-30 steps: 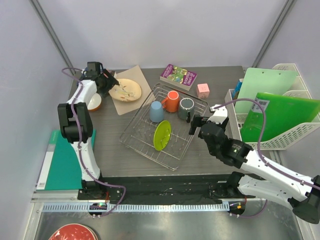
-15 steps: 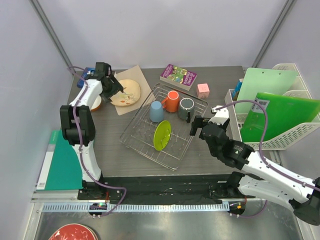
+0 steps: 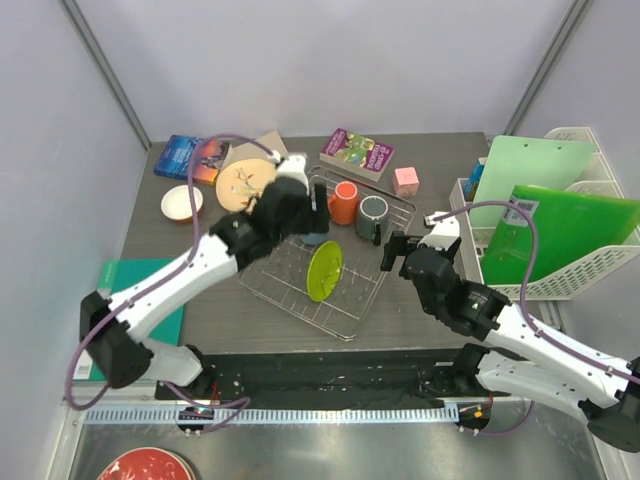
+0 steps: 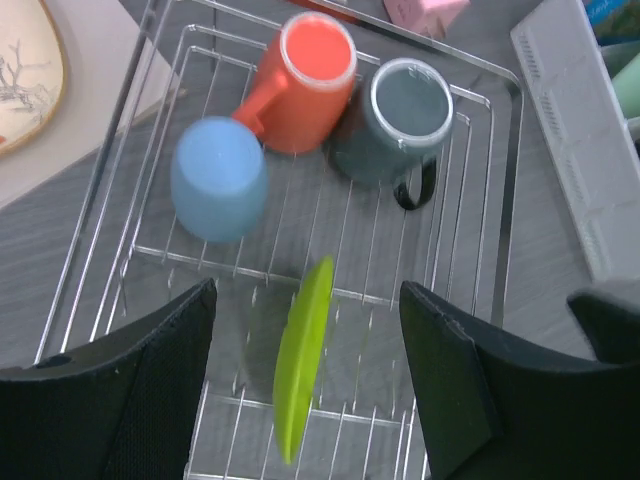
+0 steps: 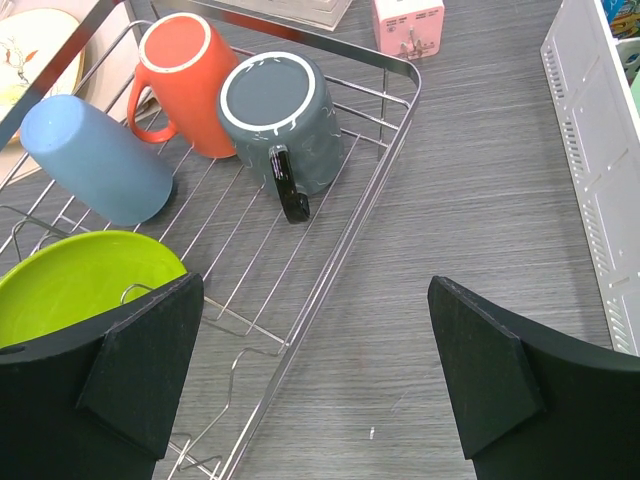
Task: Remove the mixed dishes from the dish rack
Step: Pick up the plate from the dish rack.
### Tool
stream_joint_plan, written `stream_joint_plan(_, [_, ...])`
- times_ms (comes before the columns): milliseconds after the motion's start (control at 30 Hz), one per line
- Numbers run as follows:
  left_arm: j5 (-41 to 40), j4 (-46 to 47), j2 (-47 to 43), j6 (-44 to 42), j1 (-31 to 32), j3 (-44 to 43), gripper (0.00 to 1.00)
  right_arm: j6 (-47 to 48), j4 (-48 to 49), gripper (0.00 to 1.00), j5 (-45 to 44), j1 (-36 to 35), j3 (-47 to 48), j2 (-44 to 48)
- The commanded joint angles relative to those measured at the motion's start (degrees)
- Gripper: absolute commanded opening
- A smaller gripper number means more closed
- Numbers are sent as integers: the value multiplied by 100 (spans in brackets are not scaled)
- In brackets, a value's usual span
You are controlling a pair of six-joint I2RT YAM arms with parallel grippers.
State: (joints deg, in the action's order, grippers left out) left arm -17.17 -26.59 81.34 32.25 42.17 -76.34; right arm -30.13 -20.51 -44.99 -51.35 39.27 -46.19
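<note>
The silver wire dish rack (image 3: pixel 262 282) holds a light blue mug (image 4: pixel 218 180), an orange mug (image 3: pixel 345 201), a dark grey mug (image 3: pixel 372 216) and an upright lime green plate (image 3: pixel 325 270). My left gripper (image 3: pixel 306 212) is open and empty above the rack, over the blue mug, which it mostly hides in the top view. In its wrist view the gripper (image 4: pixel 307 300) straddles the plate (image 4: pixel 303 355) from above. My right gripper (image 3: pixel 393 250) is open and empty at the rack's right rim (image 5: pixel 345 250). A beige plate (image 3: pixel 243 184) and a small white bowl (image 3: pixel 182 203) sit on the table at the back left.
A blue book (image 3: pixel 193 158), a purple book (image 3: pixel 357 153) and a pink cube (image 3: pixel 406 180) lie along the back. A white basket (image 3: pixel 575 280) with green folders stands at the right. A teal mat (image 3: pixel 125 330) lies at the left; a red bowl (image 3: pixel 150 466) sits at the near left.
My left arm has swung from the beige plate at the back left to above the rack. The right arm has barely moved.
</note>
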Motion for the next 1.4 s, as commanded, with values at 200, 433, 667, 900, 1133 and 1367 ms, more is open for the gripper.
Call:
stream_joint_plan(200, [-1658, 892, -892, -158, 1135, 1964, 74, -72, 258, 98, -19, 20, 99, -74])
stream_joint_plan(433, [-1553, 980, -734, -43, 1363, 2193, 71, -142, 276, 98, 43, 20, 151, -276])
stream_joint_plan(667, [-1623, 1068, -576, 27, 1627, 2281, 66, -134, 267, 98, 8, 29, 99, -250])
stream_joint_plan(900, [-1702, 1112, -321, 80, 1768, 2421, 50, -177, 267, 98, 17, 29, 55, -294])
stream_joint_plan(1133, [-2035, 1384, -40, 27, 1961, 2623, 22, -134, 267, 99, -1, 20, 64, -311])
stream_joint_plan(1367, [-2930, 1490, 40, 115, 2373, 2694, 0, -81, 267, 98, -9, 29, 37, -329])
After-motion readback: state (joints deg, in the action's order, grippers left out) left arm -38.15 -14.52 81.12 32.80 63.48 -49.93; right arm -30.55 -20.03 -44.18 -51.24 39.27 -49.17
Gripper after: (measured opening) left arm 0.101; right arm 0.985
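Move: The green plate, on edge in the dish rack, lies roughly 17 cm below the left hand, about 5 cm back towards the base and 2 cm to its right. At a similar depth, the blue cup is about 6 cm ahead and 1 cm left, the orange mug 12 cm ahead and 9 cm right, the grey mug 9 cm ahead and 16 cm right. From the idle right hand the plate is some 25 cm left, 3 cm ahead and 12 cm lower. Onto the green plate's upper rim, at the end nearer the base, the left hand comes down some 14 cm while drawing back about 10, quickly at first, then slowing almost to a hover before sinking the rest. It rolls its left side up roughly 20 degrees. During that final descent the open fingers close, one on each face, and pinch the rim. ##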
